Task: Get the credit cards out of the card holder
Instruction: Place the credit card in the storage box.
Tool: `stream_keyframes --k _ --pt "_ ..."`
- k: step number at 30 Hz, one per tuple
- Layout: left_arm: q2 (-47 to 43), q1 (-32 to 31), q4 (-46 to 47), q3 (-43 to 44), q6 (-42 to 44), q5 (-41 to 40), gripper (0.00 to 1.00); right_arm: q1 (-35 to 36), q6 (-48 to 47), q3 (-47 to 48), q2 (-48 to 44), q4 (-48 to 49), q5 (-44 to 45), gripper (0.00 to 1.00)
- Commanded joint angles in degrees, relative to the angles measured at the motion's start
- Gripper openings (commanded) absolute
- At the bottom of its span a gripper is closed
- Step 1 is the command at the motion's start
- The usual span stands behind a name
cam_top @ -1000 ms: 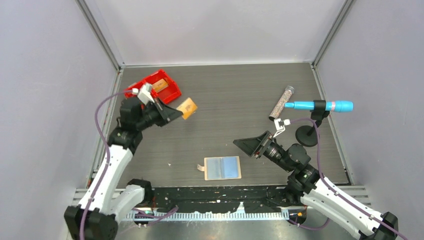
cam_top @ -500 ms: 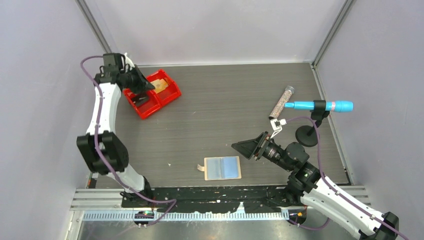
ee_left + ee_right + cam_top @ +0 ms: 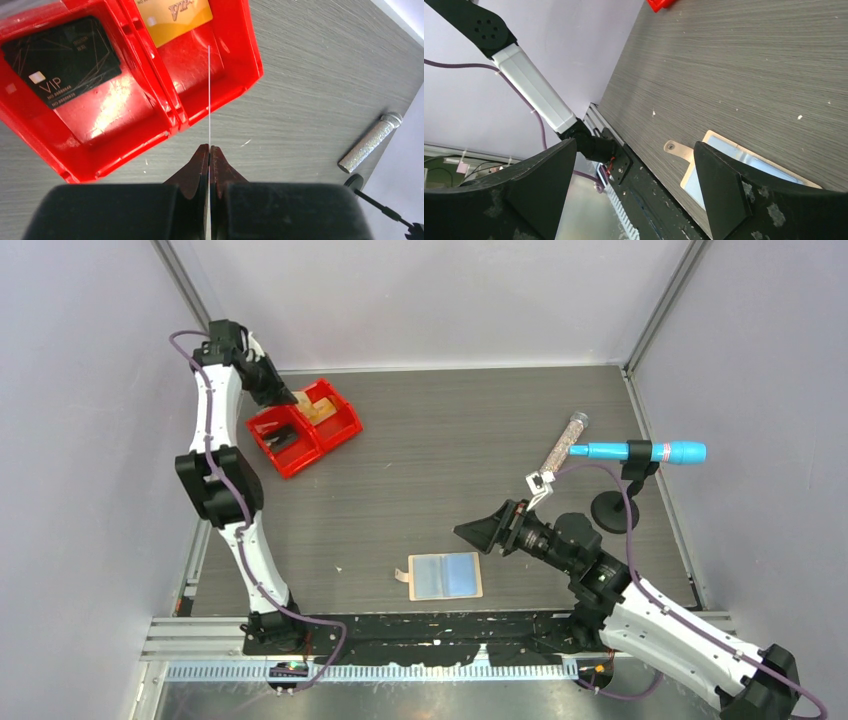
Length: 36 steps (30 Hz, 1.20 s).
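The card holder (image 3: 445, 576) lies spread open near the front edge, its blue-grey panels up and its snap tab (image 3: 676, 148) to the left. My left gripper (image 3: 288, 398) hangs over the red bin (image 3: 345, 430) at the back left. It is shut on a credit card (image 3: 209, 95) that shows only as a thin edge-on line above the bin's right compartment. A black VIP card (image 3: 60, 60) lies in the left compartment and an orange VIP card (image 3: 175, 17) in the right one. My right gripper (image 3: 480, 532) stands open and empty, just up and right of the holder.
A glittery tube (image 3: 563, 447) lies at the back right, next to a blue marker-like tool (image 3: 640, 452) clamped on a black stand (image 3: 612, 510). Purple walls close in the table's sides and back. A black rail runs along the front edge.
My left arm has swung from the table's middle left back to above the red bin, carrying the card. My right gripper has drifted slightly lower, staying open.
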Motion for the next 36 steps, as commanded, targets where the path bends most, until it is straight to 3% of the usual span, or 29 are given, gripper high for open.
stream_keyframes --k 1,21,36 --pt "4.1 0.4 -1.8 4.4 0.5 0.7 0.00 0.0 -1.5 2.8 3.7 2.9 0.2 0.95" --pt "16.6 0.6 9.9 10.0 -4.9 7.9 0.00 0.0 -2.1 8.2 16.3 5.8 1.2 0.95" --pt "18.6 0.6 13.2 11.1 -4.7 5.6 0.00 0.0 -2.5 9.9 19.3 5.9 1.8 0.95"
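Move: The far right compartment of the red storage box, where the held card is bound, lies about 10 cm ahead of the left hand, 3 cm to its right and 14 cm below. Gold cards already lie in it, some 10 cm ahead of the hand and 2 cm right. The black card in the near left compartment is about 1 cm ahead and 7 cm left. From the right hand, that far compartment lies roughly 42 cm ahead, 30 cm left and well below. Still pinching the gold card by one end with shut fingers, the left hand carries its free end down into the far right compartment: about 8 cm down, mostly early on, and 7 cm forward throughout, slowing near the end, its left side dipping slightly. The right hand, empty and open, drifts forward and left by about 4 cm and sinks a little above the table. ##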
